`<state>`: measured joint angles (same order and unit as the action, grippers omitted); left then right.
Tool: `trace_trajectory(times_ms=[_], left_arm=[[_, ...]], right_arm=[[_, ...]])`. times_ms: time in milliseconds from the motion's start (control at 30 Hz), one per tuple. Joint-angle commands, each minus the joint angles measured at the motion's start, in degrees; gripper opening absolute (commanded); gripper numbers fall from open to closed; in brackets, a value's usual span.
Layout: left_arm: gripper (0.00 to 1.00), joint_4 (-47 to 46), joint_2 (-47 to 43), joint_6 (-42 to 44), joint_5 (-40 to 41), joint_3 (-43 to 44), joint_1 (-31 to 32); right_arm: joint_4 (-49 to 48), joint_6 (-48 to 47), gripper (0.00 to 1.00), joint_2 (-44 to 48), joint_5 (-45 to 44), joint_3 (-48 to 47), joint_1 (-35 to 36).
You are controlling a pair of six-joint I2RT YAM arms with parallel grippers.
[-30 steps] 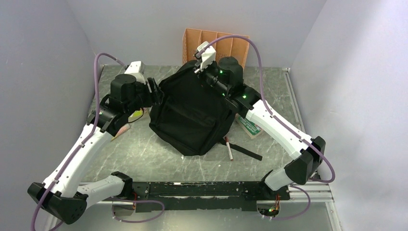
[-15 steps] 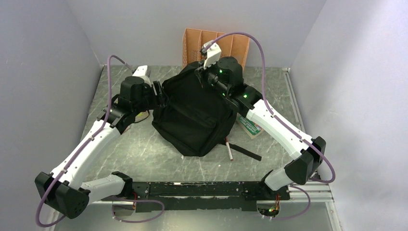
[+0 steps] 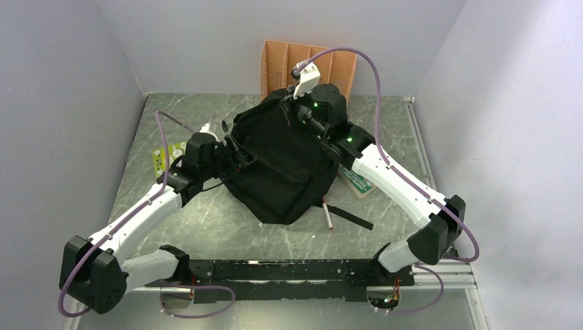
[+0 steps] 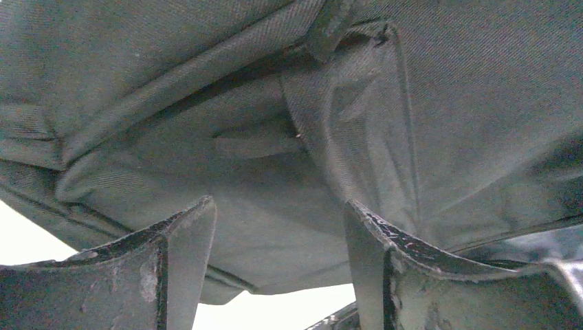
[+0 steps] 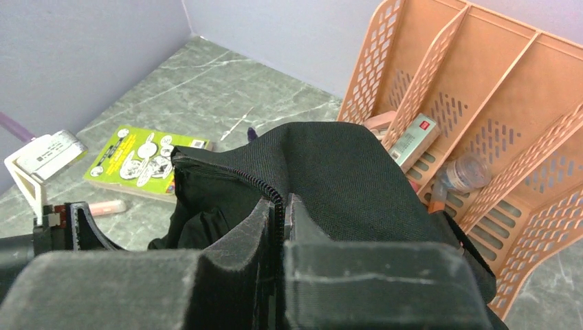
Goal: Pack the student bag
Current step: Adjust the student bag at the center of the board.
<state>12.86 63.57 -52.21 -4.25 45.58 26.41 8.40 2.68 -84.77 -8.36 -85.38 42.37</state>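
The student bag (image 3: 275, 168) is a black fabric backpack in the middle of the table. It fills the left wrist view (image 4: 275, 103). My right gripper (image 3: 289, 103) is at the bag's far top rim, shut on the zipper edge (image 5: 271, 192) and holding it up, as the right wrist view (image 5: 280, 206) shows. The bag's mouth (image 5: 206, 199) gapes to the left of that edge. My left gripper (image 3: 237, 155) is pressed against the bag's left side. Its jaws stand wide apart (image 4: 278, 227) with fabric just beyond the fingertips (image 4: 189, 234), not clamped.
An orange slotted file organiser (image 3: 309, 58) stands at the back wall holding small items (image 5: 419, 137). A green book (image 3: 165, 155) and a pink marker (image 5: 103, 206) lie left of the bag. Another book (image 3: 357, 182), a pen (image 3: 328, 213) and a loose strap (image 3: 350, 216) lie to its right.
My left arm swung toward the near side and right, bringing its gripper lower against the bag's left side and uncovering the green book. The right gripper kept holding the bag's rim up.
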Motion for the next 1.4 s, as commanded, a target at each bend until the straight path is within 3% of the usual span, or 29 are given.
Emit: trace_trajectory(times_ms=[0, 433, 700, 800, 1000, 1367], left_arm=[[0.73, -10.8, 0.6, -7.4, -3.3, -0.5, 0.3], [0.65, -17.5, 6.6, -9.7, -5.5, -0.3, 2.2], [0.19, -16.6, 8.8, -7.2, -7.2, 2.6, 2.2], [0.06, -15.0, 8.2, -5.6, -7.1, 4.3, 2.2], [0.05, -12.2, 5.4, -0.8, -8.0, 8.4, 2.2], [0.05, 11.5, -0.3, 9.9, 2.6, 22.4, 1.5]], right_arm=[[-3.4, 2.3, 0.00, 2.5, 1.3, 0.6, -0.1], [-4.0, 3.2, 0.00, 2.8, 3.0, 1.3, -0.1], [-4.2, 3.3, 0.00, 3.5, 2.9, 1.1, -0.1], [-4.7, 3.0, 0.00, 4.4, 2.6, 1.2, -0.1], [-7.3, 2.1, 0.00, 7.1, 2.5, 2.8, -0.1], [-0.5, 8.0, 0.00, 7.7, 7.6, -1.0, 0.6]])
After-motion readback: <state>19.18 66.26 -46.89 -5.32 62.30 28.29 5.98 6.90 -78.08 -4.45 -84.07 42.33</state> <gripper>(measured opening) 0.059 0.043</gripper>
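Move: From the left hand, open over the near-left of the student bag, the slack fold it will grip lies about 5 cm to the right, 2 cm ahead and level with it. The orange tray is some 17 cm ahead and 15 cm right, its middle lower, and the red-capped marker about 14 cm back and 20 cm right on the table. From the right hand, already holding the zippered rim, the fold is some 6 cm left, 6 cm back and 17 cm lower. The left fingers pinch the bag's slack fold, reached by sliding some 5 cm right and slightly forward while open, with a roll of about 10 degrees; once shut, they lift it steeply, easing back left. The right hand keeps its pinch on the zippered rim, almost still at first, then rises about 5 cm and draws back a little along with the left hand's lift. ##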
